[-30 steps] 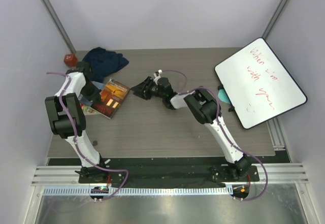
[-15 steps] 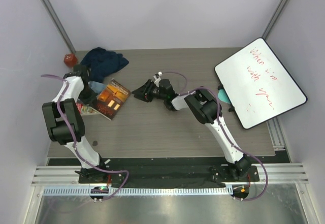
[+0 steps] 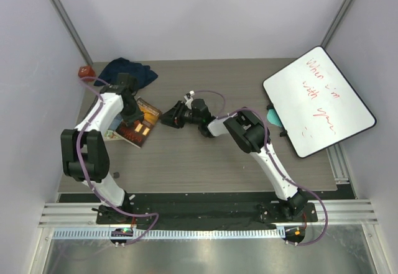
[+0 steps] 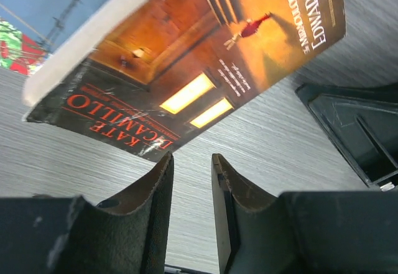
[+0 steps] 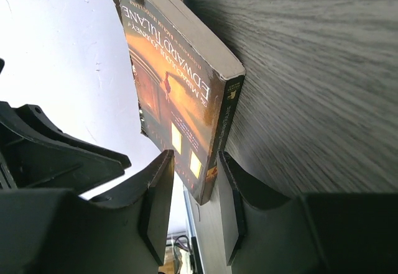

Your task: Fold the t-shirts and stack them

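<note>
A crumpled navy t-shirt lies in a heap at the table's far left corner, and neither gripper touches it. My left gripper hovers well above the table by the corner of a paperback book. Its jaws stand a narrow gap apart with nothing between them. My right gripper reaches in from the right. Its open jaws straddle the book's near corner, with a gap showing on the cover side.
The orange-and-black book rests partly on a colourful flat item. A red object sits at the far left edge. A whiteboard leans over the table's right side, with a teal thing under it.
My left gripper swung right from the table's left side to the book and opened. My right gripper shifted slightly at the book's corner, its jaws narrowing.
</note>
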### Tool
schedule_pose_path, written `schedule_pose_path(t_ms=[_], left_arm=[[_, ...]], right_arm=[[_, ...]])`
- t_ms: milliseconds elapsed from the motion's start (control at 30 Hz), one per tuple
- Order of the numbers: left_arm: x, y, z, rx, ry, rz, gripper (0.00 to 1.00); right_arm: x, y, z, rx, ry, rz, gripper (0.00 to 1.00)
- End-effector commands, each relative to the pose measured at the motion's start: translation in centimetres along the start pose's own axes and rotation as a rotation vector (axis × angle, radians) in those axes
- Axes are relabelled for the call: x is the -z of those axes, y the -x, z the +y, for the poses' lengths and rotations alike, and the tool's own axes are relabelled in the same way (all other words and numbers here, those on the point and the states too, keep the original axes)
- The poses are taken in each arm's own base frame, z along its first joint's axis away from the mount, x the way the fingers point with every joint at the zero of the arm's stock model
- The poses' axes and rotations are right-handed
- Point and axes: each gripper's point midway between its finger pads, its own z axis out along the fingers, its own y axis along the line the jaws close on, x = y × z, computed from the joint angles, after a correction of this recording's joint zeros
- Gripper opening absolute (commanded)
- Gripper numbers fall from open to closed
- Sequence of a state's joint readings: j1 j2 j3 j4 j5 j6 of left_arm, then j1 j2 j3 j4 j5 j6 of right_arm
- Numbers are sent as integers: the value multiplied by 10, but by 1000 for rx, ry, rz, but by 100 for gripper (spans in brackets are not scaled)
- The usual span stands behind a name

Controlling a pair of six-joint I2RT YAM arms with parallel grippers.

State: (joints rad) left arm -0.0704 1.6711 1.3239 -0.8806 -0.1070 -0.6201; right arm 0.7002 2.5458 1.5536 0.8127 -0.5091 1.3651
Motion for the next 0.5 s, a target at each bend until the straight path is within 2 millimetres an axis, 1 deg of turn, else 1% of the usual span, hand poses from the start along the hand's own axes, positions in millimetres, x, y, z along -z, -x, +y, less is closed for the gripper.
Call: schedule_pose_path(t_ms=[0, 33, 67, 133, 167, 267, 333, 367, 400, 433, 467], left_arm=[[-6, -3, -13, -49, 0, 17, 32], [-8, -6, -13, -64, 5, 25, 32], [-11, -9, -13, -76, 17, 31, 32], [-17, -18, -17, -107, 34, 48, 32], [-18, -21, -17, -119, 40, 52, 32], [-22, -29, -20, -141, 45, 62, 33], [-24, -33, -21, -153, 49, 72, 33], [-25, -35, -22, -166, 49, 76, 33], [-25, -36, -24, -175, 50, 77, 33], [-27, -37, -24, -181, 55, 84, 33], [-28, -39, -26, -192, 59, 86, 33]], right_arm=[[-1, -4, -6, -12, -24, 21, 40], [-2, -6, -9, -17, -24, 24, 40], [-2, -6, -5, -18, -9, 26, 40], [-4, -6, -10, -48, -2, 26, 40], [-6, -4, -7, -47, 17, 25, 40], [-8, -4, -6, -56, 27, 36, 38], [-3, -3, -11, -49, 12, 29, 38], [0, -1, -8, -44, 10, 23, 38], [6, 8, -10, -45, 3, 3, 38], [14, 8, -22, -64, -25, -7, 38], [20, 14, -15, -60, -4, -22, 38]])
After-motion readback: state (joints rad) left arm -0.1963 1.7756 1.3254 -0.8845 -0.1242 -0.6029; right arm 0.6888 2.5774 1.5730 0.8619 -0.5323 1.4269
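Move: The left hand, empty and pointing down, hangs by the brown-orange book, whose middle lies about 5 cm ahead, 2 cm right and 7 cm below. The blue book beneath it is some 7 cm ahead and 10 cm left; the crumpled dark blue t-shirt lies about 27 cm ahead and 2 cm left. From the right hand, low beside the spine edge, the brown-orange book's middle is roughly 10 cm left and level fore and aft, 2 cm below. No fresh contact can be made out. The left hand heads right about 4 cm, across the brown-orange book towards its spine edge and the waiting right fingertips, while sinking some 3.5 cm and easing back slightly; the sinking ends first. It turns a little clockwise, fingers staying part open. ##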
